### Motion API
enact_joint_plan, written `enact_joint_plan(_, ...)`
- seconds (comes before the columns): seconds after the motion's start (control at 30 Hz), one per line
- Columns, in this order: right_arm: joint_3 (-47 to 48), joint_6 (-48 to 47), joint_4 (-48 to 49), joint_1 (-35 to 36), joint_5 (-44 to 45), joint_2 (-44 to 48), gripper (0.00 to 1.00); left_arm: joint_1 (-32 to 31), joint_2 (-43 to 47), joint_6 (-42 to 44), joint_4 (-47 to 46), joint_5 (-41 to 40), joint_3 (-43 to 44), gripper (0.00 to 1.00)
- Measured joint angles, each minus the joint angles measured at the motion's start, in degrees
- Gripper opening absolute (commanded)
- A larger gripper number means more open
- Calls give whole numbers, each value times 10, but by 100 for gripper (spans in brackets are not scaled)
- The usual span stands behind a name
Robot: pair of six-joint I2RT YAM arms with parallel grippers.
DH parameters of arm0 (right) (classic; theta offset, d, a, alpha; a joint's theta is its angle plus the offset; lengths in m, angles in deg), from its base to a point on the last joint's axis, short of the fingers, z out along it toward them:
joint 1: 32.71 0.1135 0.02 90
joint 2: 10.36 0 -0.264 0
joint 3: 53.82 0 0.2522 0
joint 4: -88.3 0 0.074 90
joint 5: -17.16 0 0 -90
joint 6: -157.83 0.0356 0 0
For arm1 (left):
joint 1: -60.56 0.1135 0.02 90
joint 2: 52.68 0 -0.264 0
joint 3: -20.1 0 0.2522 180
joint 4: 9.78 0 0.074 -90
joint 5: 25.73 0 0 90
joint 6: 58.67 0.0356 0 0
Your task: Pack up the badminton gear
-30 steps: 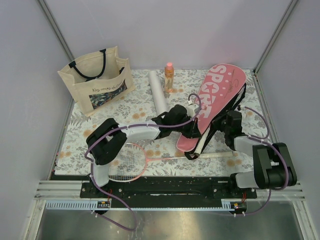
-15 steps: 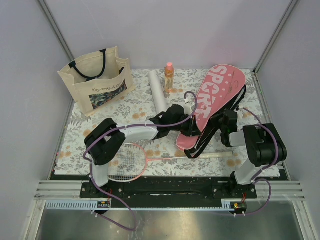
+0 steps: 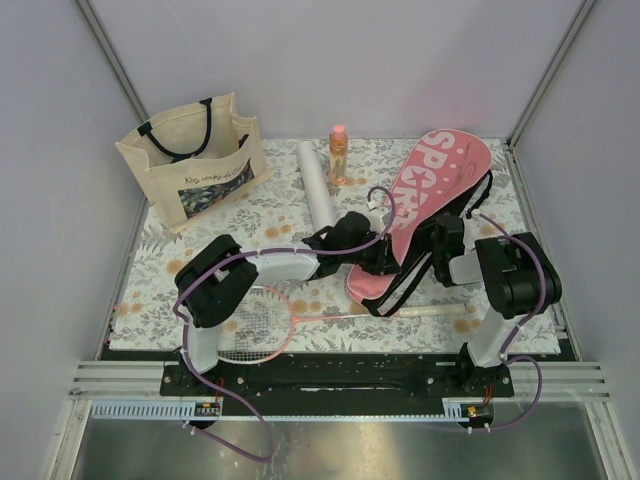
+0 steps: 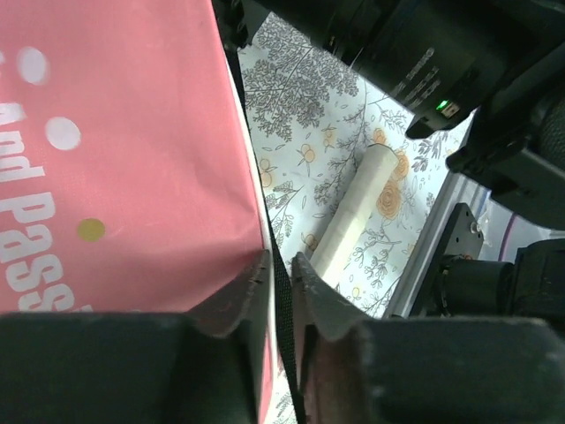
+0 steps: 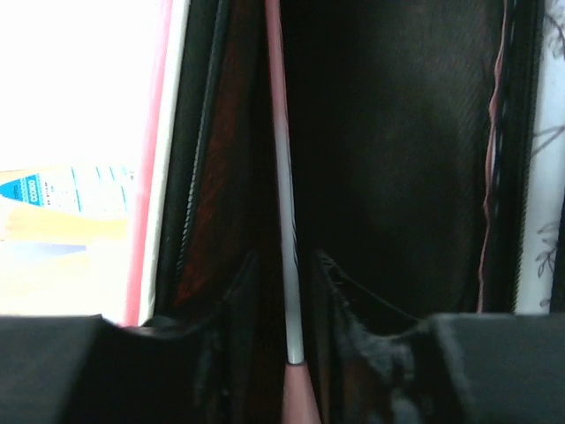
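The pink cover (image 3: 440,185) lettered "SPORT" lies at the right, its near end propped up between my two grippers. My left gripper (image 3: 385,258) (image 4: 280,261) is open by a narrow gap around the cover's black edge strap (image 4: 275,221), the pink cover (image 4: 115,159) to its left. My right gripper (image 3: 437,250) (image 5: 282,256) is open, reaching into the dark cover mouth, with a thin racket shaft (image 5: 281,159) running loose between its fingers. Another pink-framed racket (image 3: 252,322) lies on the near table, its white handle (image 3: 430,312) (image 4: 353,216) under the cover's end. The white tube (image 3: 320,185) lies at mid back.
A beige tote bag (image 3: 190,160) with black straps stands at the back left. An orange bottle (image 3: 339,155) with a pink cap stands beside the tube. The flowered cloth (image 3: 200,250) covers the table, with grey walls on three sides.
Both grippers' jaws have eased apart from shut. The right arm has folded in toward the cover's mouth. The cover's near end has shifted slightly left.
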Motion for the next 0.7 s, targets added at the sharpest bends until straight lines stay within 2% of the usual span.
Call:
enact_joint_plan(0.07, 10, -3, -16, -2, 0, 2, 50, 0, 0, 3, 4, -4, 0, 37)
enact_joint_plan(0.2, 19, -12, -113, -2, -3, 53, 55, 0, 0, 10, 18, -13, 1, 52)
enact_joint_plan(0.43, 28, -55, -329, -2, -10, 215, 57, 2, 23, 25, 70, -52, 6, 58)
enact_joint_plan(0.7, 57, -198, -515, -2, -17, 372, 56, 24, 134, 28, 141, -150, 6, 67)
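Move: The pink racket cover stands propped open: its flap edge is between the left fingertips, and its middle lies about 12 cm ahead, 8 cm to the right and 7 cm below. The loose racket's handle is about 11 cm back, 9 cm right and 9 cm below that hand; the white tube is 19 cm ahead and 18 cm left. The right hand is inside the cover, the packed racket's shaft between its already parting fingers; the cover's middle is roughly 3 cm back and 5 cm left of it, about level. Both hands let the packed racket and its cover go. The right fingers open wider around the shaft and draw out of the cover, about 8 cm back and as much up, the hand rolling its right side upward. The left fingers open off the flap edge while dipping slightly, then the hand lifts clear, up and left with some forward, swinging about 15 degrees counter-clockwise. ##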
